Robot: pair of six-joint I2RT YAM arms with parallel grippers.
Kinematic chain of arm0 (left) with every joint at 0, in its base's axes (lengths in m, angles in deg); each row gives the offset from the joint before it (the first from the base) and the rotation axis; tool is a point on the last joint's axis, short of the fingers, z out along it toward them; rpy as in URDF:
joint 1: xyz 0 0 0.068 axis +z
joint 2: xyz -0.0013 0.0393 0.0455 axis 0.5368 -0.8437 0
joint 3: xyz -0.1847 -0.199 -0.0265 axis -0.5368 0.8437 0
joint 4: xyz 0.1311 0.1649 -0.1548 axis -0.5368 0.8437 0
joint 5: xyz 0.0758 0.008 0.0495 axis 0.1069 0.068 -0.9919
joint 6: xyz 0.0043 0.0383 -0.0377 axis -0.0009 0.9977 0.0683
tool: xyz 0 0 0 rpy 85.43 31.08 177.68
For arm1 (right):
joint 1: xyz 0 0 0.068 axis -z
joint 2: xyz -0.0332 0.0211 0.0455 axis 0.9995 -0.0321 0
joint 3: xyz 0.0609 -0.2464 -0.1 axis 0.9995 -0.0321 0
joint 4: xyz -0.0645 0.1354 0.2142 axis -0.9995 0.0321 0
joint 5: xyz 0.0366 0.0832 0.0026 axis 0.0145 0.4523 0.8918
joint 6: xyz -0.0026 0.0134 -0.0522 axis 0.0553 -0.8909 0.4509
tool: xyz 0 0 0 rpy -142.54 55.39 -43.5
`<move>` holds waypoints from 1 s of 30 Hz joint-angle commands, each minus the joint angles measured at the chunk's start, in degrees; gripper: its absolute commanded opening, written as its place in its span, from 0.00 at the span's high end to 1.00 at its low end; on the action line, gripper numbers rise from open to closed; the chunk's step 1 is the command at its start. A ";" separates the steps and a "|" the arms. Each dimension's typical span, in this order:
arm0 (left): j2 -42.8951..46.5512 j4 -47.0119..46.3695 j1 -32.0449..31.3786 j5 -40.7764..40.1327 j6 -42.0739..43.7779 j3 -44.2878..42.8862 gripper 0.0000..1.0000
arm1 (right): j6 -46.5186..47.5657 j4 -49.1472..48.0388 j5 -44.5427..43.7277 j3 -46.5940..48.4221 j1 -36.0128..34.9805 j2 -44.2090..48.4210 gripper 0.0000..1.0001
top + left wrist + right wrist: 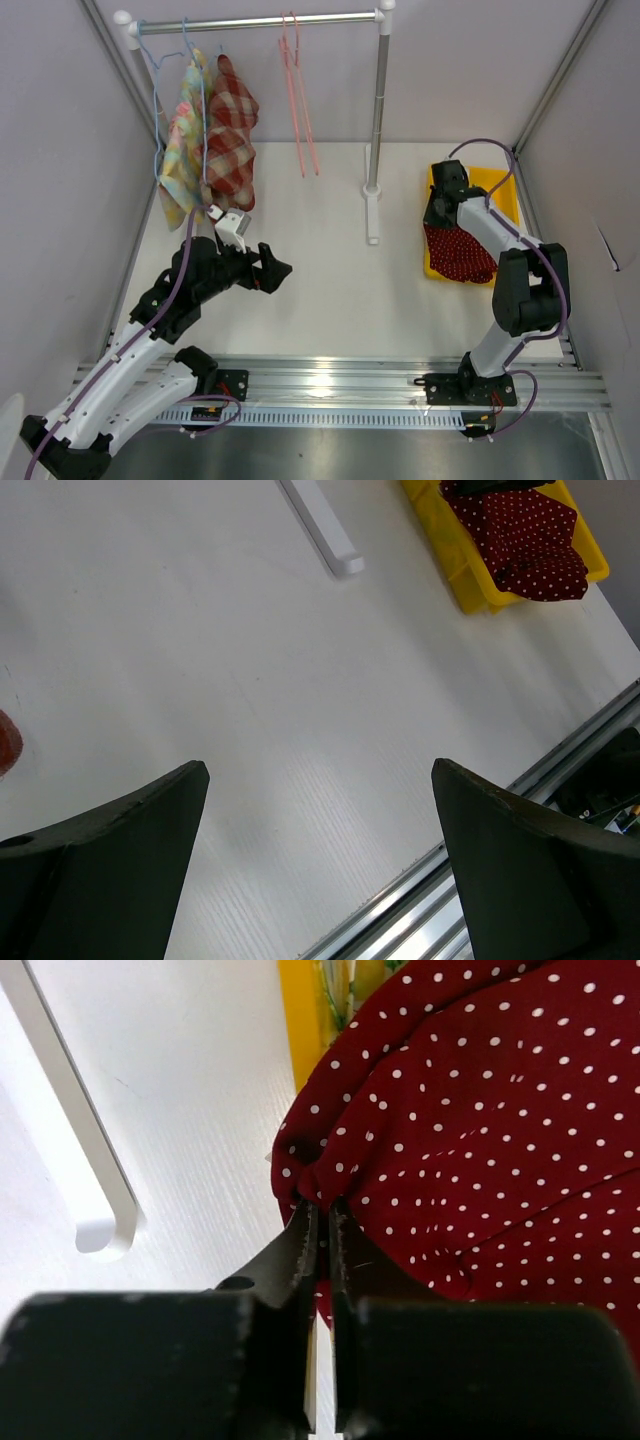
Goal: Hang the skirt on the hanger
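Observation:
The skirt is dark red with white dots and lies in the yellow tray at the right; it also shows in the left wrist view. My right gripper is shut on a fold of the skirt at its left edge, over the tray's rim. An empty pink hanger dangles from the rail at the back. My left gripper stands wide open above bare table, nothing between its fingers; in the top view the left gripper is left of centre.
Two blue hangers carry a floral garment and a red plaid garment at the rail's left end. The rail's post stands on a white foot between the arms. Aluminium rails run along the near edge.

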 commanded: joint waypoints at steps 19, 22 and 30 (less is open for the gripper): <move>0.93 -2.14 -0.09 1.44 0.31 0.01 0.01 | 4.10 15.37 2.73 30.20 -5.44 20.34 1.00; 0.93 -2.05 0.00 1.44 0.31 0.10 0.01 | 3.93 15.90 5.02 33.37 -9.22 21.75 1.00; 1.45 -2.58 -0.09 1.35 -0.92 0.18 0.01 | 1.12 13.71 4.94 31.01 -23.54 22.37 1.00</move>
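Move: The right hand already grips an edge of the skirt, whose body lies across the basket, about 5 cm back and 8 cm right of the fingers. From this hand the pink hangers are about 33 cm left, 9 cm ahead and 32 cm higher. The yellow basket's middle is roughly 13 cm right and 4 cm ahead, and the rack's right post 15 cm left and 18 cm ahead. The hangers are some 29 cm ahead of the left hand, 4 cm to its right and 20 cm up. Keeping the skirt's edge pinched between shut fingers, the right hand lifts it fast, at first almost straight up, about 33 cm in all. In the upper half of the rise it swings left about 12 cm and draws back 9 cm, nearing the pink hangers. The fingers tip up from steeply down by some 35 degrees, and the wrist yaws counter-clockwise. ##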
